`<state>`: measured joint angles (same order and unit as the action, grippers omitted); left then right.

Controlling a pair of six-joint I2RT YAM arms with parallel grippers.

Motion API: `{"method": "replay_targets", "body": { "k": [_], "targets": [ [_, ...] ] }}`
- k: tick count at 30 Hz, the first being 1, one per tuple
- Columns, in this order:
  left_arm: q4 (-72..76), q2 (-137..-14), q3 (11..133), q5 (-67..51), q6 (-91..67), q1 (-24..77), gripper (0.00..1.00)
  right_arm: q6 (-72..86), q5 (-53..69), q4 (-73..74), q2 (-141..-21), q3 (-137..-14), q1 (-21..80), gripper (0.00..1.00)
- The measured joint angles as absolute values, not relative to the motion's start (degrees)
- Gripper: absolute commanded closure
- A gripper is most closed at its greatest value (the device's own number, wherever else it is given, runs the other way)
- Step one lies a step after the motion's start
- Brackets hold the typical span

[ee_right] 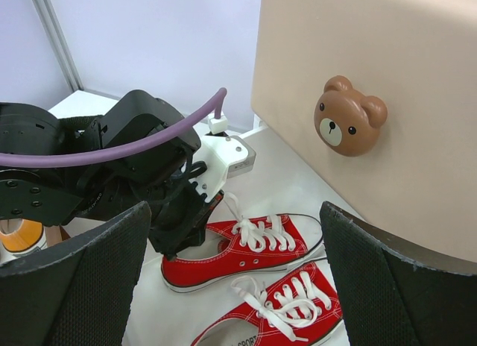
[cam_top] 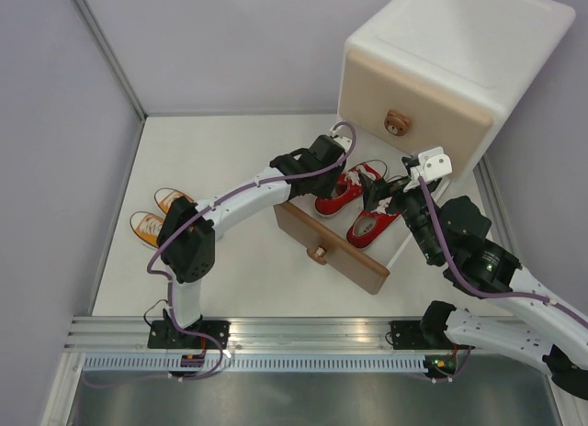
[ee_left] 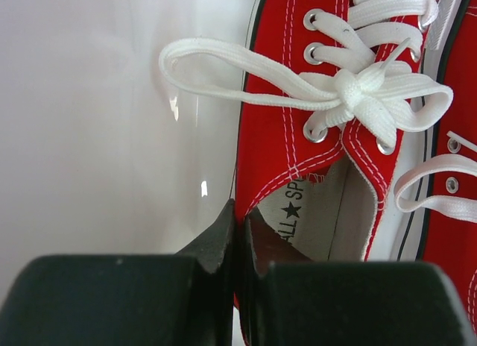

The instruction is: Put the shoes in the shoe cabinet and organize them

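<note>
The shoe cabinet stands at the back right with its brown lower drawer pulled out. Two red shoes lie side by side on the drawer's white floor. My left gripper is shut on the heel-side collar of the farther red shoe, with red canvas pinched between its fingertips. My right gripper hovers wide open above the near red shoe, holding nothing. Two orange shoes sit on the table at the left.
The beige upper drawer is closed, and its bear-head knob juts out just above the right gripper. The left arm stretches across the table to the drawer. Grey walls close in the left, back and right sides.
</note>
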<state>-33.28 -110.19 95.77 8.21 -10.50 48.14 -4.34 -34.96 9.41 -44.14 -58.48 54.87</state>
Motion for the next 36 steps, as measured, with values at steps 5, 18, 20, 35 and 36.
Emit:
{"method": "replay_targets", "body": {
  "k": [5,18,20,35,36],
  "targets": [
    [-33.56,-110.19,95.77,7.22,-10.5,48.14,0.97,-4.34,-34.94,9.41,-43.97,-58.43,54.87,0.02],
    [-35.46,-111.0,97.89,6.94,-10.63,48.21,0.91,-4.32,-34.89,9.43,-43.22,-58.43,54.87,0.02],
    [-35.48,-111.0,97.91,6.94,-10.61,48.25,0.91,-4.32,-34.85,9.43,-43.2,-58.43,54.87,0.02],
    [-34.13,-111.04,99.02,7.31,-10.94,48.88,0.38,-4.29,-34.3,9.5,-41.5,-58.43,54.87,0.02],
    [-34.11,-111.04,99.04,7.38,-10.94,48.88,0.32,-4.27,-34.26,9.5,-41.3,-58.43,54.87,0.02]
  ]
}}
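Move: The red shoe that the left hand pinches by the left wall of its collar has its middle about 4 cm ahead of that hand, 5 cm to its right and 4 below. Its red mate lies on its right, some 12 cm right of the left hand and 2 cm nearer; the brown drawer front stands about 13 cm straight back. From the high right hand, the held shoe is roughly 14 cm ahead, 5 cm left and 27 below. The red shoe's collar is let go: the left hand first stays almost in place, still pinching the canvas down in the drawer, then spreads its fingers to a bit over half open. As they part, it lifts off about 1.5 cm and shifts as far to its right, over the shoe's opening. The right hand, empty and wide open, drifts a little under 2 cm up, right and back, away from the shoes. ##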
